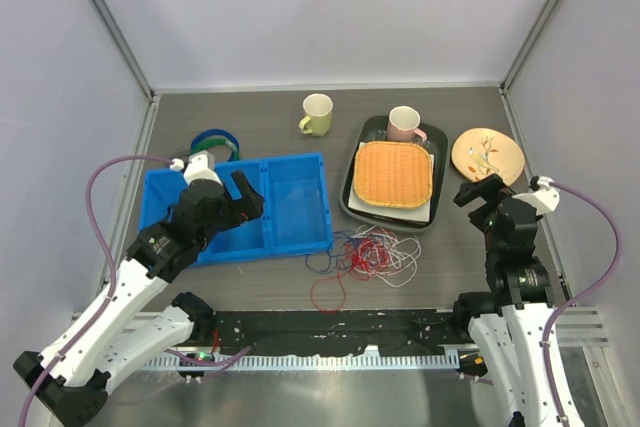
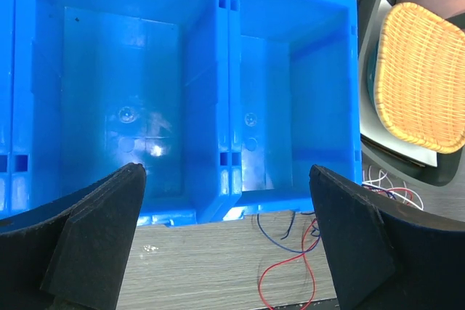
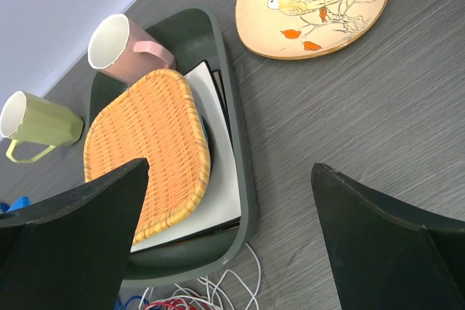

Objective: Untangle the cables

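Note:
The cables (image 1: pixel 366 255) lie in a tangle of thin red, white and dark blue loops on the table, in front of the dark tray. A red loop (image 1: pixel 328 293) trails toward the near edge. My left gripper (image 1: pixel 243 199) is open and empty, above the blue bin's near side, left of the tangle. Its wrist view shows red and blue strands (image 2: pixel 290 252) between the open fingers. My right gripper (image 1: pixel 478 199) is open and empty, right of the tangle. White and red strands (image 3: pixel 232 292) show at the bottom of its wrist view.
A blue three-compartment bin (image 1: pixel 290 209) stands at the left. A dark tray (image 1: pixel 352 197) holds a woven orange mat (image 1: pixel 393 174) and a pink mug (image 1: pixel 404 123). A green mug (image 1: pixel 317 114), a painted plate (image 1: pixel 487 154) and a green-and-blue coiled band (image 1: pixel 215 140) stand further back.

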Tool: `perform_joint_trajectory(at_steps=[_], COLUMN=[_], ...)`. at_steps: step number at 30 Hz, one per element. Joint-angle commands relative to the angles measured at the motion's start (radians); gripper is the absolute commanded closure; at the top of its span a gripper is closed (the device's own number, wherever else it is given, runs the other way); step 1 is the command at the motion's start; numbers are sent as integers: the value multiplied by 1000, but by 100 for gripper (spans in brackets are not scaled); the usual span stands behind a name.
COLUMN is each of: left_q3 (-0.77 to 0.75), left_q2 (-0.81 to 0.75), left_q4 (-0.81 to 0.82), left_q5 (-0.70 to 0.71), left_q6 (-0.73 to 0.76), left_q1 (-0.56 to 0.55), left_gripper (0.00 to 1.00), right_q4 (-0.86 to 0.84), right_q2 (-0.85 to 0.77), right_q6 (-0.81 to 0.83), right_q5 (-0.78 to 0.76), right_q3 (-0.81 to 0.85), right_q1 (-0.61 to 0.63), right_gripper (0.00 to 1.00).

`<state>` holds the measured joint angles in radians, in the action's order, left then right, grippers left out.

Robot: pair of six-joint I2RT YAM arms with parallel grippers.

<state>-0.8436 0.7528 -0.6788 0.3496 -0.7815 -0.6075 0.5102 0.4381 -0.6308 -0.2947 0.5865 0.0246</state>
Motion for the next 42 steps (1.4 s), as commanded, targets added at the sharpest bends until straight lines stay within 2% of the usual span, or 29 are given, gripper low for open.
perform_joint_trajectory(at_steps=[1, 3, 7, 15, 20, 26, 32, 36, 39, 42], left_q3=[5, 8, 14, 52, 100, 153, 135, 150, 137, 120], left_q2=[-9, -7, 3, 11, 40, 143, 291, 367, 427, 460], left_q4=[-11, -7, -10, -94, -85, 102, 182, 328, 343, 320], left_q5=[34, 31, 26, 123, 120, 69, 150, 71, 84, 117], left_q6=[-25, -28, -33, -140, -162, -105, -59, 2, 36, 45], left_q1=[-3, -3, -3, -3, -3, -3, 21, 49, 57, 110], left_gripper=[0, 0, 0, 0, 0, 0, 0, 0, 0, 0], right_q4=[-9, 11, 8, -99, -144, -171, -179, -187, -177, -174], right_q2=[-18, -25, -48, -58, -1, 37, 36, 33, 40, 37], right_q6=[-26, -47, -60, 2, 16, 20, 22, 23, 25, 29], right_q5=[-32, -75, -67, 153, 247, 282, 319, 319, 312, 310], right_q3=[1, 4, -5, -42, -57, -65, -68, -74, -70, -65], right_q1=[5, 3, 5, 3, 5, 5, 3, 5, 5, 5], right_gripper=[0, 0, 0, 0, 1, 2, 4, 4, 3, 4])
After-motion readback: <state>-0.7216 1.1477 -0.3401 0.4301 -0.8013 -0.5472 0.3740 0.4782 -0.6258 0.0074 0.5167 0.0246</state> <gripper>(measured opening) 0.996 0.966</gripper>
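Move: The blue bin's middle lies about 4 cm ahead of my left hand, roughly 1 cm to its right and 14 cm below. From that hand the green mug is some 28 cm ahead and 22 cm right, and the tangled cables are about 36 cm right and 8 cm back. My right hand has the cables about 31 cm left, 9 cm back and 19 cm below, and the tray 24 cm left and 13 cm ahead. I sink my open left hand about 10 cm onto the blue bin's middle part, the wrist tipping a little further down and turning slightly counter-clockwise. Then I drive it forward some 7 cm and a little right, shoving the bin with the fingers. Meanwhile my right hand, open and empty, swings about 5 cm left towards the cables, turning some 15 degrees counter-clockwise. ##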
